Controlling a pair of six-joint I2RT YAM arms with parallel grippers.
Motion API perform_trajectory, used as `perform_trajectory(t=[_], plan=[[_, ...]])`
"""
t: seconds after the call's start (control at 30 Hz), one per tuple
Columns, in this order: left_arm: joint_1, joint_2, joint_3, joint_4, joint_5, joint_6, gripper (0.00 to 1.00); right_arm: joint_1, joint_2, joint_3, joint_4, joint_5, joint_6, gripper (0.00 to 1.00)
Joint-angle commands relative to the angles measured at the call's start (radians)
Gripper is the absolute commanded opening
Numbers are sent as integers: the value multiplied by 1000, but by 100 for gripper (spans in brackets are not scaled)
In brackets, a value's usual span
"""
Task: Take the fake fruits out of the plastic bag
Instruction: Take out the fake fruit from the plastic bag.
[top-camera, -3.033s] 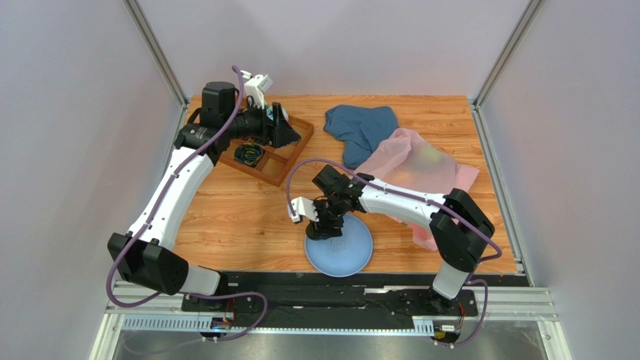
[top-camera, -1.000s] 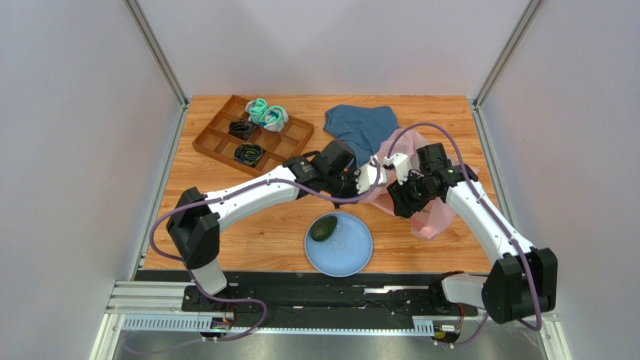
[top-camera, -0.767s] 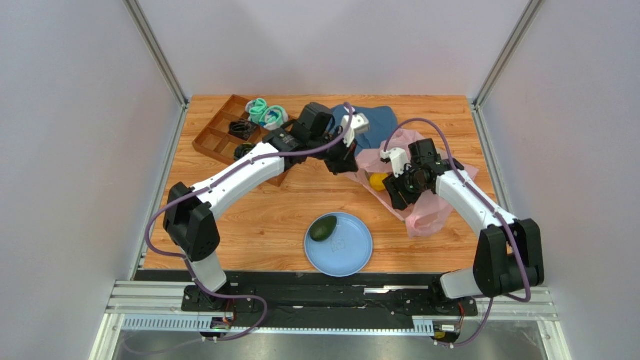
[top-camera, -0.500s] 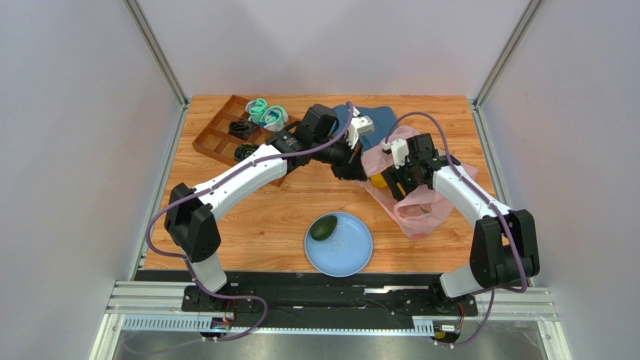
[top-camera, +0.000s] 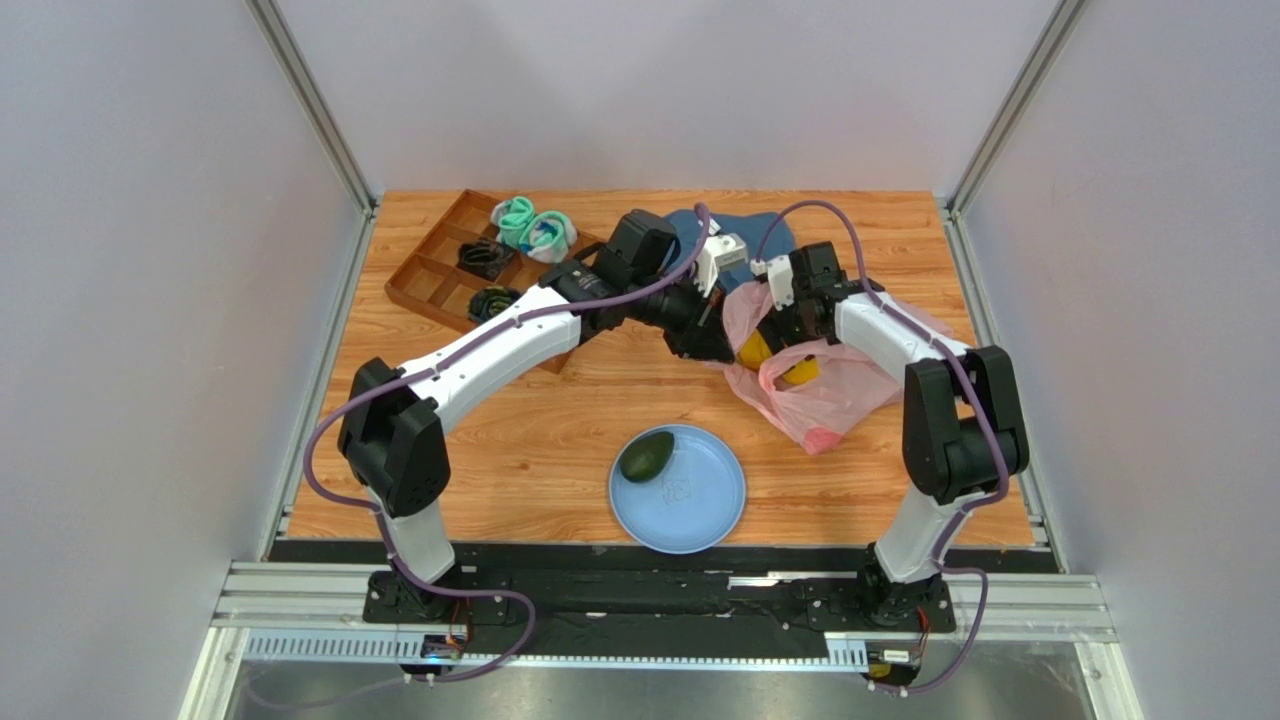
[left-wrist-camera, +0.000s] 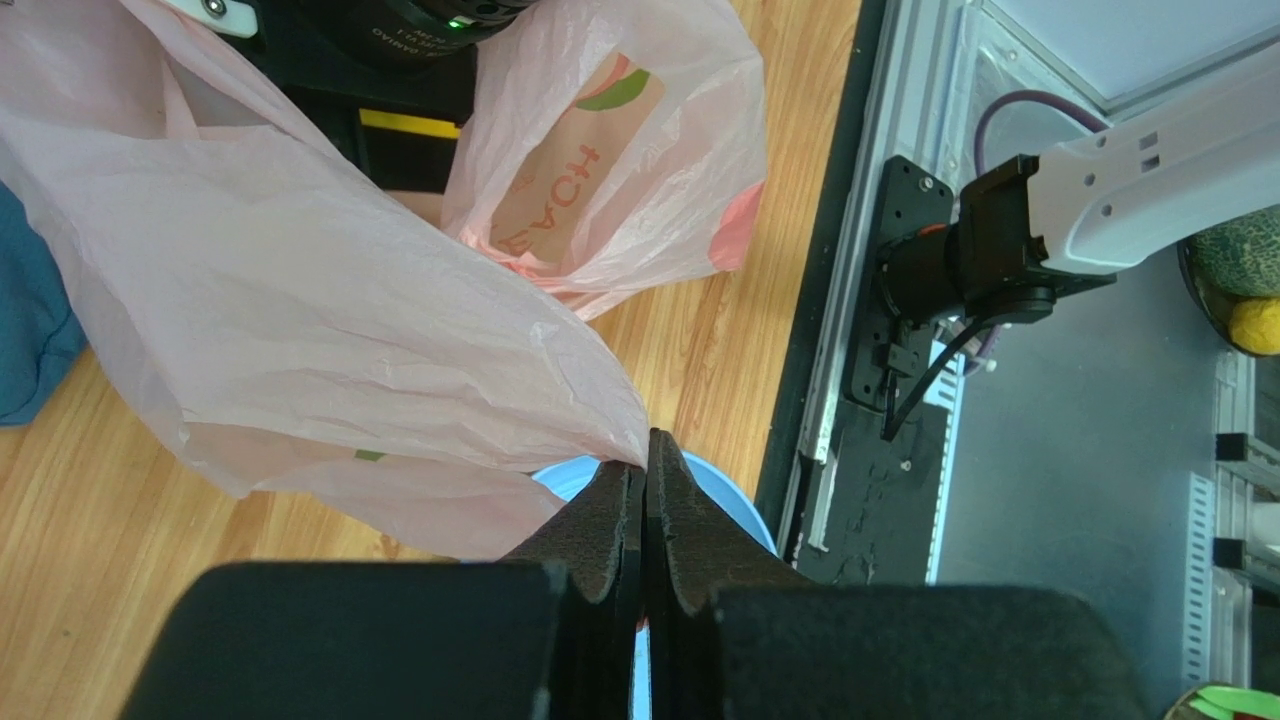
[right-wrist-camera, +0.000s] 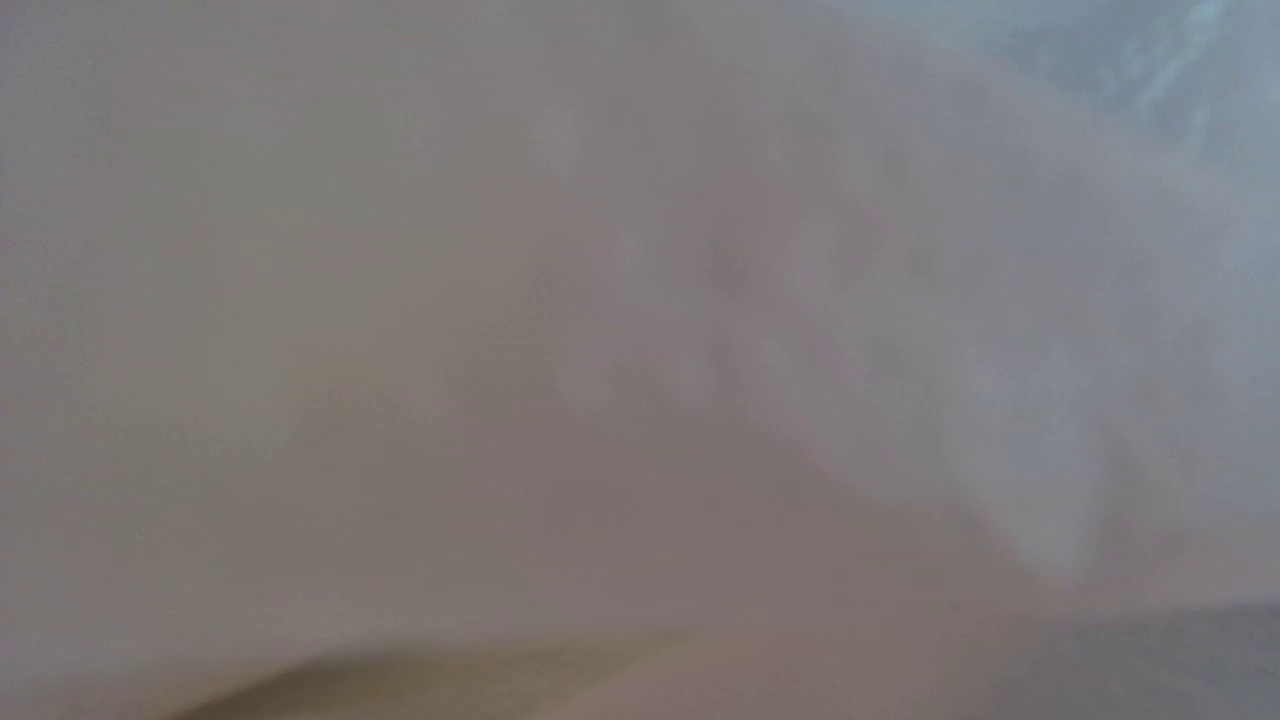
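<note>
The pink plastic bag (top-camera: 819, 393) lies right of centre, its mouth raised toward the back. My left gripper (top-camera: 718, 342) is shut on the bag's rim; the left wrist view shows the jaws pinched together on the pink film (left-wrist-camera: 376, 345). My right gripper (top-camera: 784, 333) is pushed into the bag's mouth. Its wrist view is filled by blurred pink film (right-wrist-camera: 631, 345), so its fingers are hidden. Two yellow fruits (top-camera: 751, 354) show through the bag near the mouth. A dark green avocado (top-camera: 648, 456) lies on the blue plate (top-camera: 706, 503).
A brown compartment tray (top-camera: 436, 278) with teal rolled socks (top-camera: 534, 225) stands at the back left. A dark blue cloth (top-camera: 754, 228) lies behind the bag. Metal frame posts stand at the table's back corners.
The avocado now lies on the plate. My left gripper has taken the bag's rim and lifted it. My right gripper has moved back and left into the bag's mouth.
</note>
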Motion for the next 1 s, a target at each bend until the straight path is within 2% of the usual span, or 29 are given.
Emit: perform_trajectory(t=[0.0, 0.1, 0.3, 0.33, 0.43, 0.53, 0.63, 0.67, 0.73, 0.77, 0.87, 0.97], plan=[[-6, -11, 24, 18, 23, -3, 0, -11, -79, 14, -2, 10, -11, 55], [-6, -3, 22, 24, 10, -8, 0, -11, -206, 0, -47, -64, -28, 50], [8, 17, 39, 41, -3, -33, 0, -13, -517, -54, -119, -436, -85, 49], [14, 20, 47, 42, -9, -36, 0, -11, -548, -68, -124, -519, -90, 49], [28, 25, 56, 48, -19, -51, 0, -4, -631, -83, -157, -636, -90, 51], [48, 28, 71, 45, -35, -71, 0, 25, -659, -83, -177, -690, -87, 51], [78, 29, 99, 9, -64, -62, 42, 65, -671, -68, -164, -725, -70, 50], [89, 15, 102, -14, -81, -50, 62, 103, -668, -60, -170, -730, -87, 50], [134, -17, 102, -27, -106, -33, 72, 153, -653, -40, -190, -731, -116, 50], [152, -29, 99, -33, -108, -25, 76, 215, -641, -39, -200, -734, -152, 51], [229, -96, 75, -42, -115, -17, 78, 315, -570, -65, -222, -751, -199, 50], [292, -176, 18, -45, -124, 1, 78, 346, -486, -77, -182, -759, -223, 50]])
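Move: The right hand, inside the mouth of the plastic bag, already has a yellow fruit between its fingers. The plate it goes for lies some 22 cm back and 19 cm to its left, about 4 cm lower, and the avocado on it about 17 cm back and 23 cm left. Another yellow fruit sits about 7 cm to the hand's left and 2 cm back. From the left hand, which pinches the bag's rim, the plate is about 10 cm back, 4 cm left and 22 cm below. Keeping its grip on the yellow fruit, the right hand lifts it some 20 cm up out of the bag, then swings it back and left towards the plate, sinking a little at the end, with the wrist turning counter-clockwise and rolling its left side up. Late on, the left fingers open from their pinch on the bag's rim as that hand draws away forward and left, about 12 cm. ##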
